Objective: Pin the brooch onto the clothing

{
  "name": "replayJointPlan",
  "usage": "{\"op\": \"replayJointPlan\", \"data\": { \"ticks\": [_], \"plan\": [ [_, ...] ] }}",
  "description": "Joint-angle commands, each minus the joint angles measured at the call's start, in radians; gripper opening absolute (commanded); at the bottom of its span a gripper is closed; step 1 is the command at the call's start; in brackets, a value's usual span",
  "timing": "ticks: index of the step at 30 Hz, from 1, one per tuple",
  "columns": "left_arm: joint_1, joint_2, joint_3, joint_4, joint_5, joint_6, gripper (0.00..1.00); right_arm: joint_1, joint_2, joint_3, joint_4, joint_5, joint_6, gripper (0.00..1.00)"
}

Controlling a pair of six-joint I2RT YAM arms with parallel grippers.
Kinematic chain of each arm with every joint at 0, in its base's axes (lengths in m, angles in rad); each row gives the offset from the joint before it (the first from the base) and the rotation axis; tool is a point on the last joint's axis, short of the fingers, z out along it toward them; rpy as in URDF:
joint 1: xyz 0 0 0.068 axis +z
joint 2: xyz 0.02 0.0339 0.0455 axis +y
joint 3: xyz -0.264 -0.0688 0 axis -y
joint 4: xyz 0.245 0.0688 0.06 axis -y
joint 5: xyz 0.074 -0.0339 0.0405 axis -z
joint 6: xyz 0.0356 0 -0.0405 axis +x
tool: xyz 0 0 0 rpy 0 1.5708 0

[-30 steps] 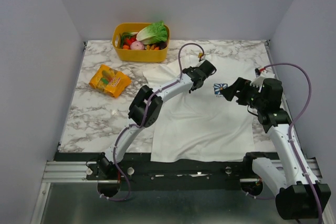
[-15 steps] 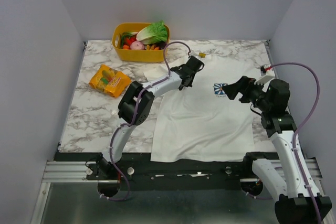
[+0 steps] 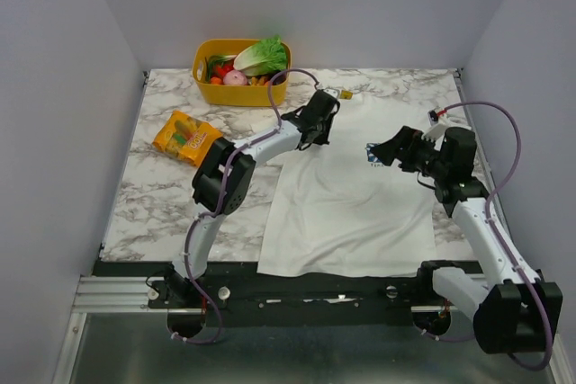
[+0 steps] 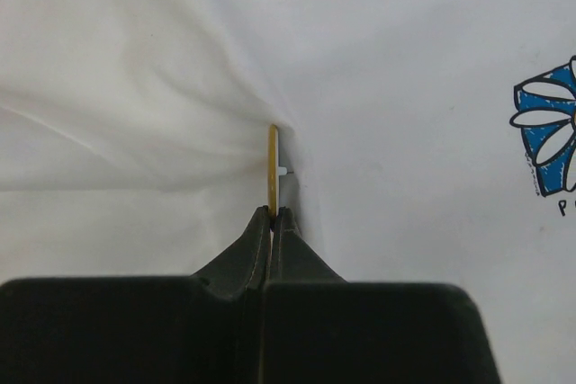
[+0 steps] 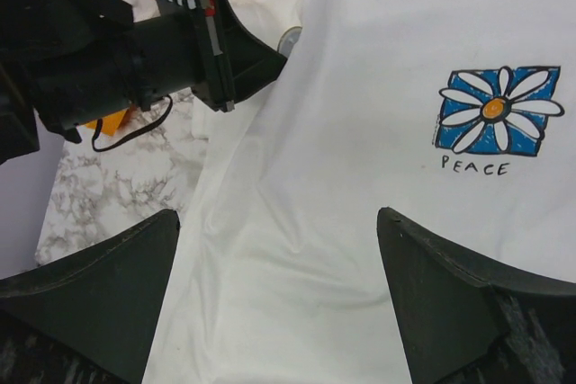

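Observation:
The white T-shirt lies flat, with its blue flower print and a yellow collar tag. My left gripper is over the shirt's left shoulder and is shut on the gold brooch. The brooch shows edge-on, and its short pin touches a fold of cloth. In the right wrist view the left gripper comes in from the left with the brooch at its tip. My right gripper is open and empty above the chest, beside the print.
A yellow basket of vegetables stands at the back left. An orange snack packet lies on the marble table left of the shirt. Purple cables loop over both arms.
My left gripper has stayed almost in place with the brooch, at the left shoulder. My right gripper has moved left toward the print.

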Motion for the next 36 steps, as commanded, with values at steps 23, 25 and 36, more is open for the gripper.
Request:
{"op": "replayJointPlan", "data": {
  "ticks": [23,25,36],
  "plan": [
    [0.057,-0.225,-0.303,0.418,0.359,-0.02,0.0,0.153,0.636,0.204,0.255,-0.052,0.041,0.66],
    [0.057,-0.245,-0.334,0.463,0.382,-0.023,0.0,0.153,0.679,0.221,0.289,-0.063,0.047,0.55],
    [0.059,-0.283,-0.372,0.509,0.407,-0.007,0.0,0.152,0.757,0.264,0.432,-0.135,0.076,0.49]
  ]
}}
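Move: From the right hand, the brooch stands about 15 cm ahead, 13 cm left and 12 cm lower, with the raised clothing just to its right. The left hand already holds the brooch, about 1 cm ahead of its finger point, 1 cm right and 1 cm lower. Both lying some 6 cm below the brooch, the flower print is about 11 cm right of it and 3 cm nearer, and the yellow block some 14 cm farther out and 4 cm right. Down, forward and left, the right hand closes in on the raised clothing beside the brooch, covering about 16 cm; its fingers tip down and turn slightly counter-clockwise while narrowing from wide open to half open. Meanwhile the left hand keeps its pinch on the brooch's rim and lifts it with the clothing about 6 cm, drawing slightly back and rolling its left side down some 20 degrees. ##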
